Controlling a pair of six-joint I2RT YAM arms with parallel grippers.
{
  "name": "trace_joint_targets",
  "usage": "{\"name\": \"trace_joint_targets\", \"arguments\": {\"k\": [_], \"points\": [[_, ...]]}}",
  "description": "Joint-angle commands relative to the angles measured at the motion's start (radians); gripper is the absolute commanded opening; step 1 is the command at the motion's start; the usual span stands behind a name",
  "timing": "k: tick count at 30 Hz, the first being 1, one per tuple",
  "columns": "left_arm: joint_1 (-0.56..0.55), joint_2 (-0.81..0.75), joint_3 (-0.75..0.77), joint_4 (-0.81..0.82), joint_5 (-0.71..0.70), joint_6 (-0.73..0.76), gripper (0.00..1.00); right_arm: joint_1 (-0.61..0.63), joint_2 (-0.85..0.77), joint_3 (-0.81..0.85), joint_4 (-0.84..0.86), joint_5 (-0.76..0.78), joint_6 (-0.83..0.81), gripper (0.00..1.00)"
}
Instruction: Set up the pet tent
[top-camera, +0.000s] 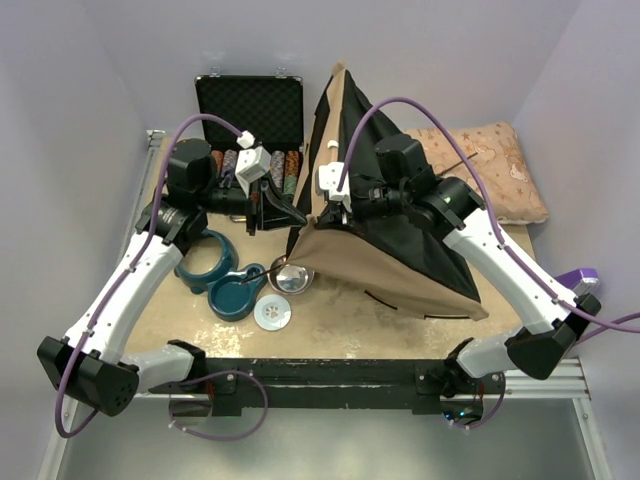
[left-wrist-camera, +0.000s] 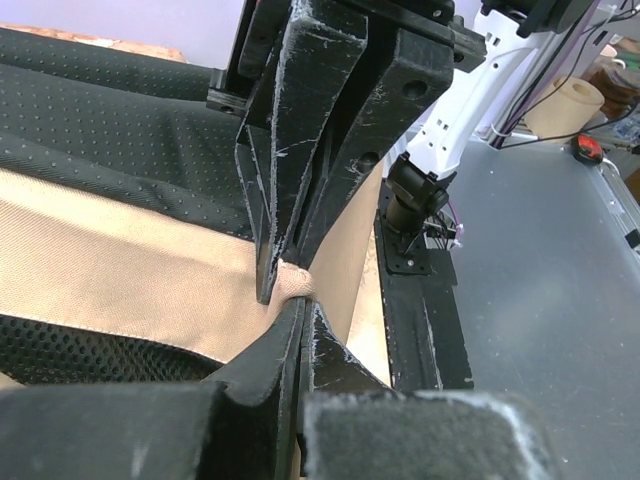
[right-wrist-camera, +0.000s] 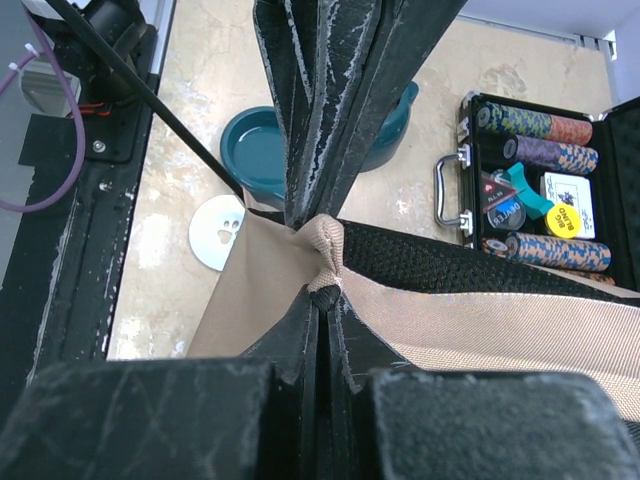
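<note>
The pet tent (top-camera: 400, 255) lies half raised in the middle of the table, with tan canvas at the front and black lining behind. Its peak leans toward the back. My left gripper (top-camera: 290, 214) is at the tent's left corner and is shut on a small fold of tan canvas (left-wrist-camera: 292, 280); in the left wrist view the left gripper (left-wrist-camera: 290, 292) has its jaws tight together. Just to the right of it, my right gripper (top-camera: 326, 205) pinches the same edge. In the right wrist view the right gripper (right-wrist-camera: 326, 265) is shut on a bunched tan fold (right-wrist-camera: 326, 245). A thin black pole (right-wrist-camera: 140, 100) runs off from that corner.
An open black case of poker chips (top-camera: 250, 115) stands at the back left. Two teal bowls (top-camera: 207, 258) (top-camera: 235, 296), a metal bowl (top-camera: 293, 279) and a white paw-print disc (top-camera: 272, 315) sit in front of the left arm. A beige pillow (top-camera: 490, 165) lies at the back right.
</note>
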Motion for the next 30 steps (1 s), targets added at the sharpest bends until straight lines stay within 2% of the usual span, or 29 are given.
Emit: {"name": "trace_joint_targets", "arguments": {"k": [1, 5, 9, 13, 14, 17, 20, 24, 28, 30], "points": [[-0.017, -0.01, -0.024, 0.052, -0.009, -0.023, 0.0, 0.005, 0.0, 0.029, 0.069, -0.011, 0.018, 0.0], [-0.023, -0.012, -0.043, 0.052, -0.081, -0.015, 0.0, 0.005, -0.007, 0.032, 0.074, -0.063, 0.015, 0.0], [-0.023, 0.01, -0.033, 0.041, -0.229, -0.018, 0.0, 0.005, -0.017, 0.033, 0.075, -0.113, 0.023, 0.0], [-0.02, 0.008, -0.014, 0.024, -0.263, 0.0, 0.0, 0.003, -0.02, 0.044, 0.075, -0.126, 0.032, 0.0], [-0.008, 0.005, 0.002, 0.015, -0.232, 0.005, 0.03, 0.002, -0.02, 0.047, 0.075, -0.12, 0.032, 0.0], [0.098, 0.005, 0.063, -0.005, -0.085, -0.037, 0.31, -0.03, -0.022, 0.047, 0.091, -0.121, 0.05, 0.0], [0.247, -0.003, 0.101, -0.031, 0.022, -0.069, 0.45, -0.084, -0.016, 0.058, 0.098, -0.141, 0.069, 0.0], [0.418, -0.081, 0.071, -0.028, 0.092, -0.072, 0.55, -0.187, 0.01, 0.099, 0.109, -0.201, 0.115, 0.0], [0.437, -0.209, -0.033, 0.093, 0.156, -0.141, 0.65, -0.205, 0.024, 0.144, 0.106, -0.206, 0.121, 0.0], [0.437, -0.271, -0.098, 0.238, 0.196, -0.269, 0.65, -0.213, 0.03, 0.164, 0.1, -0.21, 0.13, 0.0]]}}
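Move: The tent's tan corner is already pinched by both hands: it lies right at the shut left fingertips and equally at the right fingertips, which come in from the other side. From the left hand, the steel bowl is on the table about 33 cm below, some 3 cm ahead and 2 to the left; the teal dish stands roughly 14 cm left and 2 back, and the open chip case some 25 cm ahead and 10 left. The tent corner stays pinched in the right fingers while the left hand, still shut on it, works forward about 3 cm and a little down, then opens wide, lets go and pulls away some 10 cm to the left, rising and turning about 20 degrees counter-clockwise. As the left clears, the right hand carries the corner forward and up, about 5 cm forward, edging right. ##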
